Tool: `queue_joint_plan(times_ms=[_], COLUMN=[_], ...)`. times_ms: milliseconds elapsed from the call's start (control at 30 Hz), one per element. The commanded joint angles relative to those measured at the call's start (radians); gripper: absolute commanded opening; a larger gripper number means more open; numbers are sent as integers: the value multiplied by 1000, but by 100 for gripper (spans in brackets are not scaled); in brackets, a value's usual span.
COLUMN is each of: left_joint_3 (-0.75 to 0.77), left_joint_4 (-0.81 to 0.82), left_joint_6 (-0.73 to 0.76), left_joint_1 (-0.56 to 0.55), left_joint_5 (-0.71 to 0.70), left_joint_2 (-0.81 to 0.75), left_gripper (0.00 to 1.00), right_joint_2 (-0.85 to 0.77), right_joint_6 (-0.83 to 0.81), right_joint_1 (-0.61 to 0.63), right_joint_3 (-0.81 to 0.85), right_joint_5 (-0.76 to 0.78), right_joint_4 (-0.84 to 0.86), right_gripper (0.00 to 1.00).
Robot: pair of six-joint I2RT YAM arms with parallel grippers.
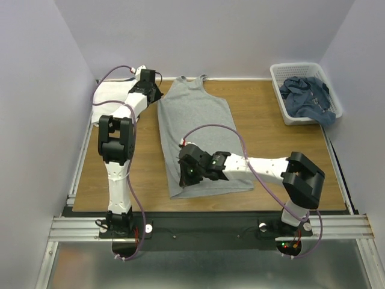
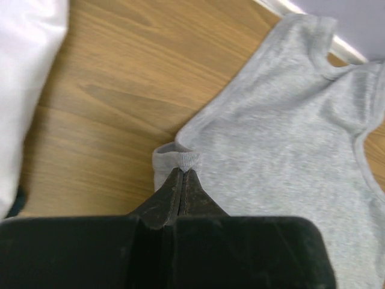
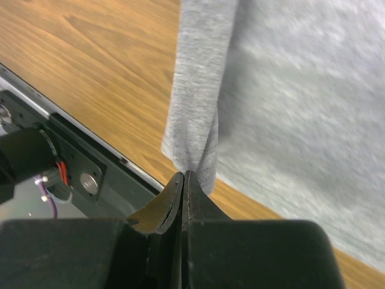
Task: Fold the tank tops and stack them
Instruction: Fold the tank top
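Note:
A heather grey tank top [image 1: 195, 129] lies spread on the wooden table, straps toward the far wall. My left gripper [image 1: 157, 94] is shut on its upper left edge near the armhole; in the left wrist view the pinched fold [image 2: 186, 160] shows at the fingertips [image 2: 183, 174]. My right gripper [image 1: 183, 176] is shut on the bottom left hem corner, which hangs lifted in a narrow fold [image 3: 195, 108] above the table, with the jaws [image 3: 183, 176] closed on it. A white tank top [image 1: 111, 96] lies at the far left of the table, partly behind the left arm.
A white lattice basket [image 1: 296, 69] at the far right corner holds a dusty blue garment [image 1: 308, 96]. The table's metal front rail [image 1: 210, 226] runs below the right gripper. White walls close in the back and both sides.

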Motion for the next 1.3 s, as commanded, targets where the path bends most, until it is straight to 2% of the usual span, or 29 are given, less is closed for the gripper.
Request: queue_joint_plan(times_ms=[0, 633, 933, 1033, 1067, 1100, 1133, 1167, 1267], left_joint_3=[74, 180, 221, 223, 224, 223, 217, 212, 175], left_joint_4=[16, 1, -16, -15, -16, -15, -7, 0, 43], left_joint_6=[-27, -62, -62, -54, -53, -44, -39, -32, -22], left_joint_1=[-29, -139, -169, -173, -175, -176, -179, -181, -181], left_joint_5=[-24, -16, -10, 4, 11, 15, 16, 15, 24], left_joint_2=[21, 103, 146, 159, 164, 164, 161, 147, 118], left_gripper=[0, 0, 0, 0, 2, 12, 17, 28, 36], right_joint_2=[-74, -324, -364, -362, -370, -374, -381, -399, -425], right_joint_6=[35, 166, 203, 213, 219, 221, 222, 229, 227], right_joint_1=[2, -18, -20, -21, -21, -20, -21, -21, -21], right_joint_3=[-73, -374, -451, -464, -470, -474, -478, -486, -492], right_joint_5=[-11, 93, 118, 129, 133, 141, 155, 165, 207], right_joint_4=[85, 146, 160, 163, 161, 161, 160, 160, 157], right_gripper=[0, 0, 1, 5, 12, 16, 21, 29, 40])
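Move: Both hands hold the tank top's left edge. From the left hand, its laying spot is about 12 cm right, level fore-and-aft and some 8 cm below; the left strap is roughly 11 cm right and 9 cm ahead, the white stack 22 cm left and 3 cm back. From the right hand, the hem laying spot is about 10 cm right, 2 cm back and 6 cm below, the table's front edge 12 cm straight back. Both hands carry the pinched edge rightward over the tank top, about 10–12 cm, sinking slightly, then fingers part. ##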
